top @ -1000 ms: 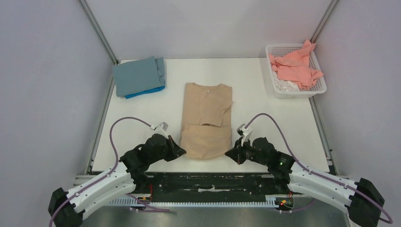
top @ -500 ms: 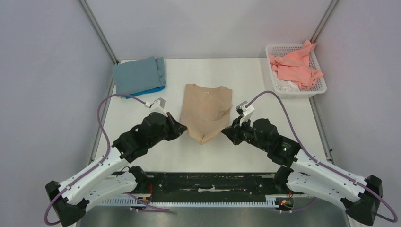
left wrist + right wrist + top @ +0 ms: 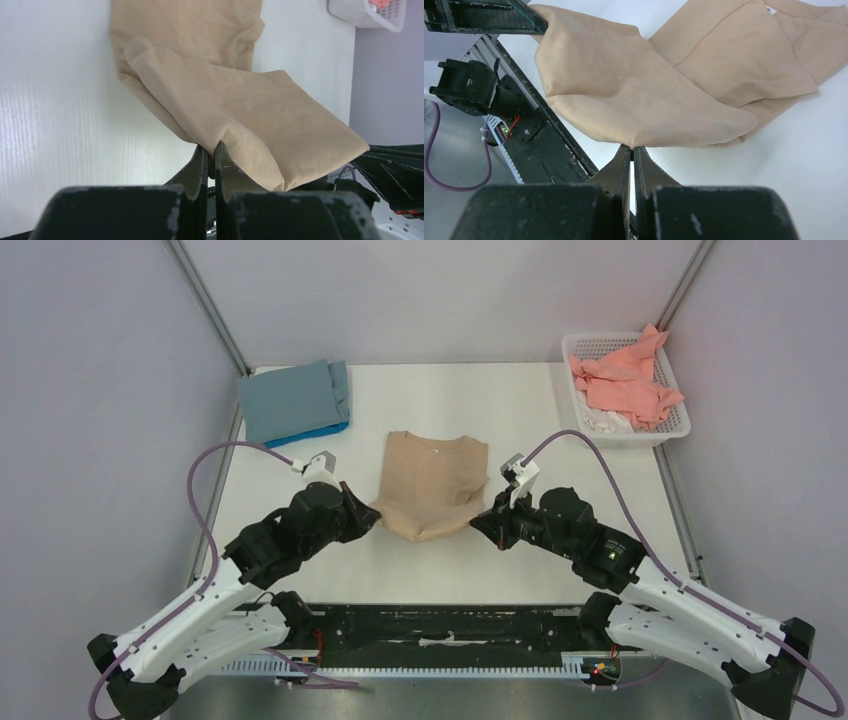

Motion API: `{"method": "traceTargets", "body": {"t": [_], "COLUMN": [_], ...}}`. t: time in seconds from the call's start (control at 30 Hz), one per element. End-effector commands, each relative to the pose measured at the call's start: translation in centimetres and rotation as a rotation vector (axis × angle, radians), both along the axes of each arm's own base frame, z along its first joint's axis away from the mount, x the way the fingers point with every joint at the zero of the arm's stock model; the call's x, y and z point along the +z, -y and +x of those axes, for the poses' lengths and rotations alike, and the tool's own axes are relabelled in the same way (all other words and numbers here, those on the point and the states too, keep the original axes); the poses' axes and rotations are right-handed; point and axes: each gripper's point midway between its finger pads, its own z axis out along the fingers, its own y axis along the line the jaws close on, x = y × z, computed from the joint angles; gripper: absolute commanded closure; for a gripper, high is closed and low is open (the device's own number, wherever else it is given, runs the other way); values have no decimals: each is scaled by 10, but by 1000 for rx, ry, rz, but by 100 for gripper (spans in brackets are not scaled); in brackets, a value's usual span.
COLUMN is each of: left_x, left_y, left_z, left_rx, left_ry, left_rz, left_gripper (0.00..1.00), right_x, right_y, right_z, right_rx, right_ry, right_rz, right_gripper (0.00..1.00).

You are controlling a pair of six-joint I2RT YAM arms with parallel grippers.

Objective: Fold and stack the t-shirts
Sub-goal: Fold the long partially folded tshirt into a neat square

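The beige-tan t-shirt lies mid-table, its near hem lifted and carried toward its collar. My left gripper is shut on the hem's left corner; the cloth hangs from the fingertips. My right gripper is shut on the hem's right corner, the fabric sagging above the fingertips. A folded grey-blue t-shirt lies on a bright blue one at the far left. A salmon pink t-shirt is crumpled in the basket.
The white lattice basket stands at the far right corner, with some white cloth under the pink shirt. Metal frame posts rise at both far corners. The black rail runs along the table's near edge.
Both grippers have lifted the beige shirt's near hem and carried it away from the arms' bases toward the collar, so the shirt looks about two thirds as long as before.
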Motion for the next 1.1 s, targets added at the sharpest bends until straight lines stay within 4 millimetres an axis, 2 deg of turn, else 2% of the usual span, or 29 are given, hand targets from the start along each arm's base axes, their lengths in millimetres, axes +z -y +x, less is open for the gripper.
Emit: {"method": "traceTargets", "body": {"t": [0.0, 0.13, 0.33, 0.53, 0.7, 0.8, 1.07], "left_x": [11, 17, 37, 34, 32, 27, -19], "left_y": [-15, -13, -5, -2, 7, 10, 15], "left_z": [23, 45, 96, 144, 179, 200, 258], "left_rx": [119, 167, 226, 209, 187, 186, 202], "left_ry": [68, 84, 137, 111, 111, 95, 22], "left_rz": [55, 92, 53, 45, 57, 73, 119], "left_gripper": [98, 98, 98, 98, 98, 98, 98], "right_x": [-3, -4, -1, 0, -12, -21, -45], "right_y": [9, 16, 22, 35, 47, 51, 57], "right_z": [16, 38, 76, 113, 141, 156, 204], "right_rx": [-76, -108, -140, -210, -252, -253, -288], "right_ry": [-4, -9, -22, -31, -69, -96, -113], "right_rz": [12, 42, 94, 93, 122, 140, 167], "right_gripper": [100, 100, 100, 100, 100, 100, 100]}}
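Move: Both hands hold the shirt's hem up at its two corners. The collar end lies about 32 cm ahead of the left hand, 14 cm to its right and 17 cm below. From the right hand, the collar end is some 32 cm ahead, 10 cm left and 17 cm down. The folded stack lies about 40 cm ahead of the left hand and 24 cm left; the basket some 44 cm ahead of the right hand and 43 cm right. Both hands carry the pinched hem forward towards the collar, about 20 cm, the right also sinking. ##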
